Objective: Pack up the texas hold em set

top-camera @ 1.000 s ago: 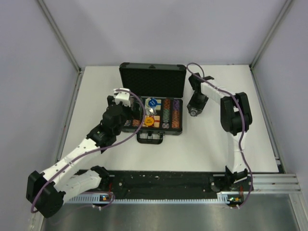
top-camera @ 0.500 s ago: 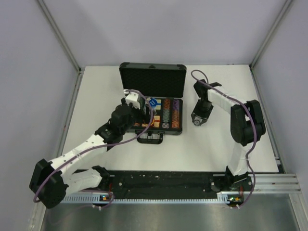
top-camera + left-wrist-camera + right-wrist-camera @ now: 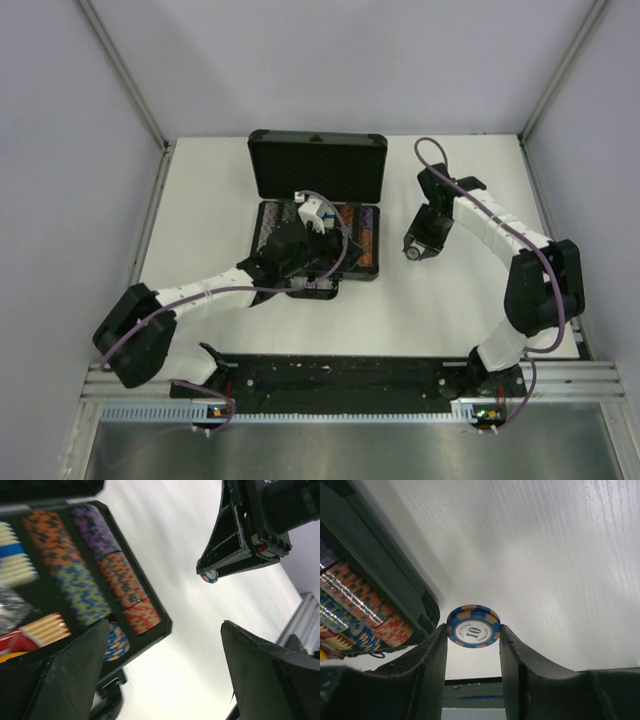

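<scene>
The black case [image 3: 317, 167] of the texas hold em set lies open, lid upright at the back, handle [image 3: 312, 290] toward me. Rows of multicoloured chips [image 3: 355, 238] fill its right side, with orange, purple and red stacks [image 3: 100, 565] in the left wrist view. My left gripper [image 3: 330, 228] hovers over the case's right half, open and empty [image 3: 165, 630]. To the right of the case, above the white table, my right gripper [image 3: 412, 248] is shut on a blue and orange chip [image 3: 473, 626] marked 10, held by its edges. That chip [image 3: 210, 576] also shows in the left wrist view.
The white table [image 3: 450, 300] lies inside grey walls with metal posts. A black rail [image 3: 340, 380] with both arm bases runs along the near edge. The case's right wall [image 3: 395, 580] stands just left of the held chip.
My left arm has swung right, from the case's left edge to above its right half. My right arm has drawn toward me with the chip, beside the case.
</scene>
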{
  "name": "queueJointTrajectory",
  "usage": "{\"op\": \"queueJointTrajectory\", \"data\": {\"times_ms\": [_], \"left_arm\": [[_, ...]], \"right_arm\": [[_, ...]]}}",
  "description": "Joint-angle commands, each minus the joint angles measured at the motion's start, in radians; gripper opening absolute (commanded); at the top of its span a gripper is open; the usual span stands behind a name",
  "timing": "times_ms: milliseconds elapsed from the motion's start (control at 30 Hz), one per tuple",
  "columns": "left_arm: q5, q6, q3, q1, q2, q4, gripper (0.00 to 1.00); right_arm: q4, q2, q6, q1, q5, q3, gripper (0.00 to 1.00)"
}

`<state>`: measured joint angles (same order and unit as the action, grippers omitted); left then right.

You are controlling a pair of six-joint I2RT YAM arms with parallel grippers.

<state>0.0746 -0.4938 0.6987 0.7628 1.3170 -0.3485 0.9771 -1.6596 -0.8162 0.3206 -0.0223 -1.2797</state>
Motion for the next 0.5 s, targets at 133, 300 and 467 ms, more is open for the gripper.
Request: {"op": "queueJointTrajectory", "data": {"times_ms": [133, 300, 467], "left_arm": [[0.148, -0.311, 0.082, 0.055, 0.238, -0.362, 0.99], [0.171, -0.413, 0.139, 0.075, 0.344, -0.470, 0.99], [0.191, -0.534, 0.177, 0.086, 0.438, -0.570, 0.93]], "right_arm": [[0.002, 0.181, -0.060, -0.028, -0.044, 0.033, 0.12], [0.003, 0.241, -0.073, -0.046, -0.068, 0.065, 0.12], [0.003, 0.273, -0.093, -0.052, -0.077, 0.075, 0.12]]}}
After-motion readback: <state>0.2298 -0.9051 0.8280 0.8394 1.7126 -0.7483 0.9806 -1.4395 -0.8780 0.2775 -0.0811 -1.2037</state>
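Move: The blue chips, held in the right fingers, are about 13 cm to the right of the left hand, some 3 cm farther out and 8 cm lower. From the left hand, the open case's middle is 9 cm left, 8 cm ahead and 14 cm below, its handle 9 cm left, 3 cm back and 15 cm below. From the right hand, the left fingers are 13 cm left, 3 cm back and 8 cm up; the case's middle is 23 cm left, 4 cm ahead and 6 cm down. The blue chips, still pinched by their rims in the right fingers, are lifted over the bare table some 4 cm and drawn back about 2, slowing at the end. Towards them the left hand sweeps about 10 cm right off the case's edge, dipping 3 cm before rising again, rolling and tipping down some 25 degrees, fingers still wide open and not yet touching. ##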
